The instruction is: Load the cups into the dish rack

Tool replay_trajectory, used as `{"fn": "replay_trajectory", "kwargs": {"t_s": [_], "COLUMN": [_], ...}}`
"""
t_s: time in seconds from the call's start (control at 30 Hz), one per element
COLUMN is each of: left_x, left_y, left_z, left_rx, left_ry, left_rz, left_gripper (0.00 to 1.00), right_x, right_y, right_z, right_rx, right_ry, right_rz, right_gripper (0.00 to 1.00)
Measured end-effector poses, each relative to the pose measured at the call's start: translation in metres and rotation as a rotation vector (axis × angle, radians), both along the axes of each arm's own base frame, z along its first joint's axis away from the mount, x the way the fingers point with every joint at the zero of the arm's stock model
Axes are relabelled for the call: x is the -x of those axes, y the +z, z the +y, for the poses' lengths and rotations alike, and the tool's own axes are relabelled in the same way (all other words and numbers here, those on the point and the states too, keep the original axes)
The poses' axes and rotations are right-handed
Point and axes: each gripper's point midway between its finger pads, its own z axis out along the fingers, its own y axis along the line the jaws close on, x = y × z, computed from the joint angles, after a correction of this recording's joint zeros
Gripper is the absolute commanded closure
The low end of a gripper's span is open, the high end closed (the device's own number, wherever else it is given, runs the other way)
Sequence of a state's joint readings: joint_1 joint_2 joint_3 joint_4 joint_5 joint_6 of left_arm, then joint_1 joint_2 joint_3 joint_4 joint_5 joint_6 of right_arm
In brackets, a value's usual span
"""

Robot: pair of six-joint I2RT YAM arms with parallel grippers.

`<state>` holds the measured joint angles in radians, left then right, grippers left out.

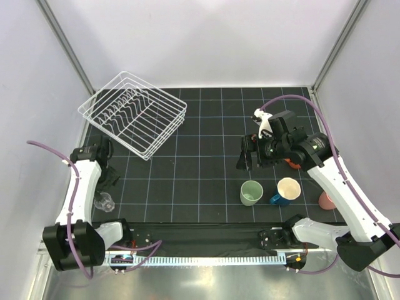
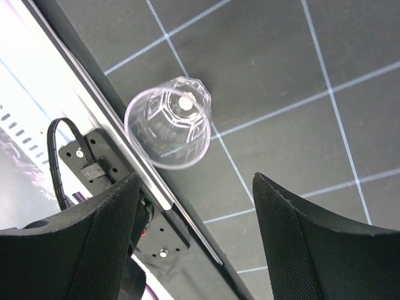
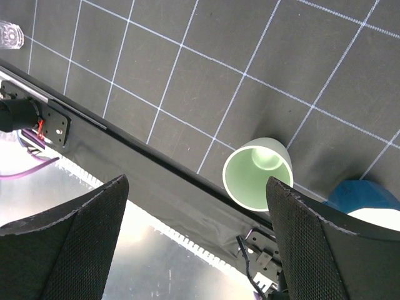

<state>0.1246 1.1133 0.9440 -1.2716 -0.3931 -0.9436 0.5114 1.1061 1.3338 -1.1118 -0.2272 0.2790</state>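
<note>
The white wire dish rack (image 1: pixel 134 112) stands empty at the far left of the mat. A clear glass (image 1: pixel 105 202) (image 2: pixel 169 122) stands by the near left edge. My left gripper (image 1: pixel 111 177) (image 2: pixel 195 187) hovers just beyond it, closing, with nothing between its fingers. A pale green cup (image 1: pixel 251 192) (image 3: pixel 257 174) and a dark blue mug (image 1: pixel 285 191) (image 3: pixel 365 197) with a cream inside stand near the front right. A pink cup (image 1: pixel 326 200) is farther right, and an orange cup (image 1: pixel 291 164) peeks out behind the right arm. My right gripper (image 1: pixel 247 154) (image 3: pixel 197 187) hangs open above and beyond the green cup, holding nothing.
The black gridded mat (image 1: pixel 200 156) ends at a metal rail (image 1: pixel 206 257) along the near edge, where both arm bases are bolted. White walls close in the left, right and far sides. The glass (image 3: pixel 11 34) shows small at the right wrist view's top left.
</note>
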Motion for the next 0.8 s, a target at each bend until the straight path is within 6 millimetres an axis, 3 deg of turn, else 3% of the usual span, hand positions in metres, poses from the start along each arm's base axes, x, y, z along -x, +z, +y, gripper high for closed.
{"fn": "replay_trajectory", "kwargs": {"t_s": [0.3,0.53,0.6,0.7,0.73,0.8], "left_x": [-0.008,0.007,0.008,0.007,0.007,0.008], "left_y": [-0.03,-0.05,-0.051,-0.052,-0.052,-0.052], "left_z": [0.005,-0.002,-0.003,-0.003,-0.003,-0.004], "left_rx": [0.013,0.043,0.044,0.044,0.045,0.05], "left_ry": [0.042,0.095,0.103,0.117,0.12,0.114], "left_rz": [0.072,0.121,0.123,0.115,0.114,0.119], "left_gripper": [0.37,0.55,0.63,0.95,1.0,0.99], "right_x": [0.0,-0.002,-0.004,-0.006,-0.006,-0.006], "right_y": [-0.002,-0.004,-0.005,-0.007,-0.008,-0.009], "right_z": [-0.003,-0.008,-0.009,-0.009,-0.009,-0.009], "right_rx": [0.024,0.058,0.066,0.076,0.078,0.083], "right_ry": [0.026,0.025,0.026,0.027,0.027,0.029], "right_rz": [-0.015,-0.028,-0.028,-0.025,-0.023,-0.021], "right_gripper": [0.09,0.09,0.09,0.09,0.09,0.09]}}
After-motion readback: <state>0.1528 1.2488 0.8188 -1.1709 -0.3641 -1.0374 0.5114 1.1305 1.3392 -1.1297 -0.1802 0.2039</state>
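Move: The clear cup stands mostly below the left hand, some 4 cm to its left, about 2 cm back, its middle about 8 cm lower. The dish rack's middle is about 34 cm ahead of this hand and 2 cm to its right, some 8 cm below. From the right hand the clear cup is about 48 cm to the left, 6 cm back and 21 cm lower. The left hand sinks about 5 cm onto the front-right part of the clear cup's rim, edging about 1 cm forward at first and then nearly 2 cm back towards the robot while the wrist turns some 10 degrees. Over the last part of the descent its half-open fingers narrow, then, with the hand almost stopped, they shut nearly fully and pinch the cup's thin rim wall between the tips. ##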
